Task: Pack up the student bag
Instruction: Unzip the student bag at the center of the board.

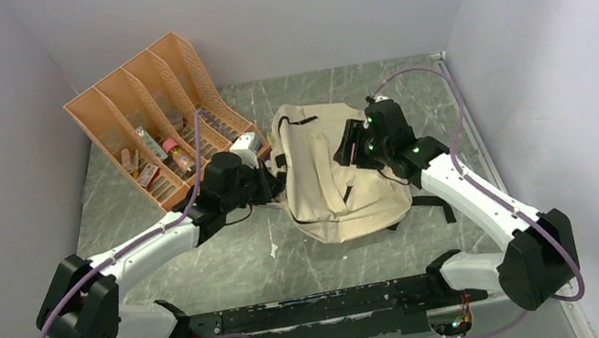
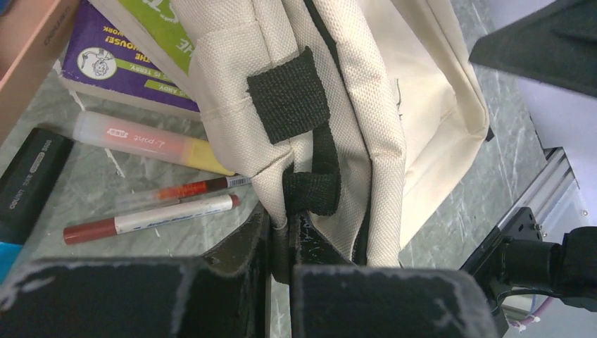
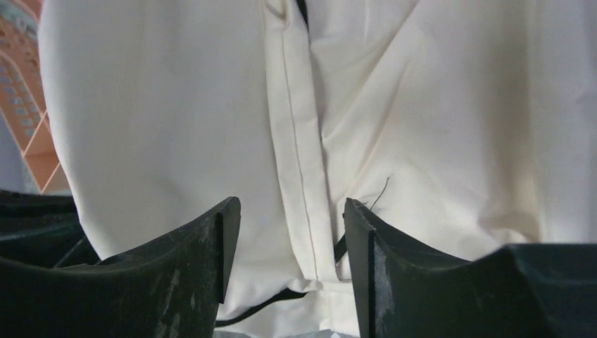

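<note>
The student bag (image 1: 331, 182), cream fabric with black straps, lies in the middle of the table. My left gripper (image 1: 276, 179) is at its left edge. In the left wrist view this gripper (image 2: 288, 224) is shut on the bag's (image 2: 422, 105) fabric edge, right under a black webbing loop (image 2: 312, 191). My right gripper (image 1: 350, 147) hovers over the bag's upper right part. In the right wrist view it (image 3: 292, 218) stands open, its fingers either side of a stitched cream flap (image 3: 299, 176) of the bag (image 3: 176, 105), not closed on it.
An orange file organizer (image 1: 157, 120) with small items in its slots stands at the back left. Beside the bag lie a purple and green book (image 2: 120, 70), a pink and yellow marker (image 2: 148, 144), two pens (image 2: 151, 218) and a black block (image 2: 28, 179).
</note>
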Tool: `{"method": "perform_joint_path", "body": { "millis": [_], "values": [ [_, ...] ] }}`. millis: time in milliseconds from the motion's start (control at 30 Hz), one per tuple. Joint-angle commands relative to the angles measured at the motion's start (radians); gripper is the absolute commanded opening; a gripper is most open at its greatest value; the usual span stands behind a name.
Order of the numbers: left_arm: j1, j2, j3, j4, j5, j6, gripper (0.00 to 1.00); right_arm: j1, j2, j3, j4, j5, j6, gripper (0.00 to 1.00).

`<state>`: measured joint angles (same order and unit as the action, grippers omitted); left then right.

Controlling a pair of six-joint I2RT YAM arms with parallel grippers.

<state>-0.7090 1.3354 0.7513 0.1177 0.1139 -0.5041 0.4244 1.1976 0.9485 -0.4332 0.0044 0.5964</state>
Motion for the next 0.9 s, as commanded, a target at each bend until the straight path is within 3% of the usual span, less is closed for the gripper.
{"method": "perform_joint_path", "body": {
  "millis": [0,100,233,500,667,867],
  "values": [
    [-0.006,-0.017,-0.006,-0.011,-0.027,0.027,0.05,-0.006,-0.007,-0.079,0.103,-0.22,-0.038,0.57],
    [-0.006,-0.011,-0.008,0.0,-0.012,0.029,0.05,0.001,-0.013,-0.109,0.176,-0.298,-0.008,0.56],
    [-0.006,-0.004,-0.014,0.009,-0.003,0.032,0.05,-0.001,0.009,-0.102,0.161,-0.117,0.077,0.62],
    [-0.007,0.002,-0.043,0.054,0.08,0.026,0.05,-0.005,0.113,-0.051,0.304,0.085,0.271,0.64],
    [-0.013,0.001,-0.061,0.063,0.117,0.021,0.05,-0.038,0.233,-0.024,0.47,0.032,0.365,0.61],
    [-0.022,-0.016,-0.086,0.069,0.124,0.015,0.05,-0.073,0.41,0.089,0.516,-0.055,0.384,0.56]
  ]
}}
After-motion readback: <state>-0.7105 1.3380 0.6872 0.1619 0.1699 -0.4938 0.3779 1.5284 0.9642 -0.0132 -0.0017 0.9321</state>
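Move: The zipper pull, a black tab near the bag's far edge, lies about 13 cm ahead of the right hand, 7 cm to its left and 7 cm lower. From the right hand, the black side patch is some 13 cm left, 3 cm ahead and 4 cm lower; the front strap tip is roughly 4 cm back, straight below by 8 cm. From the left hand the pull is about 15 cm ahead, 7 cm right and slightly lower. Towards the bag's zipper pull goes the right hand, fingers staying open: first a short dip back, left and down of 2–3 cm each, then a quickening forward reach of about 11 cm over the bag, its left side rolling up and the hand turning clockwise some 15 degrees. The left hand keeps its pinch on the bag's side strap, easing down and back about 2 cm. ##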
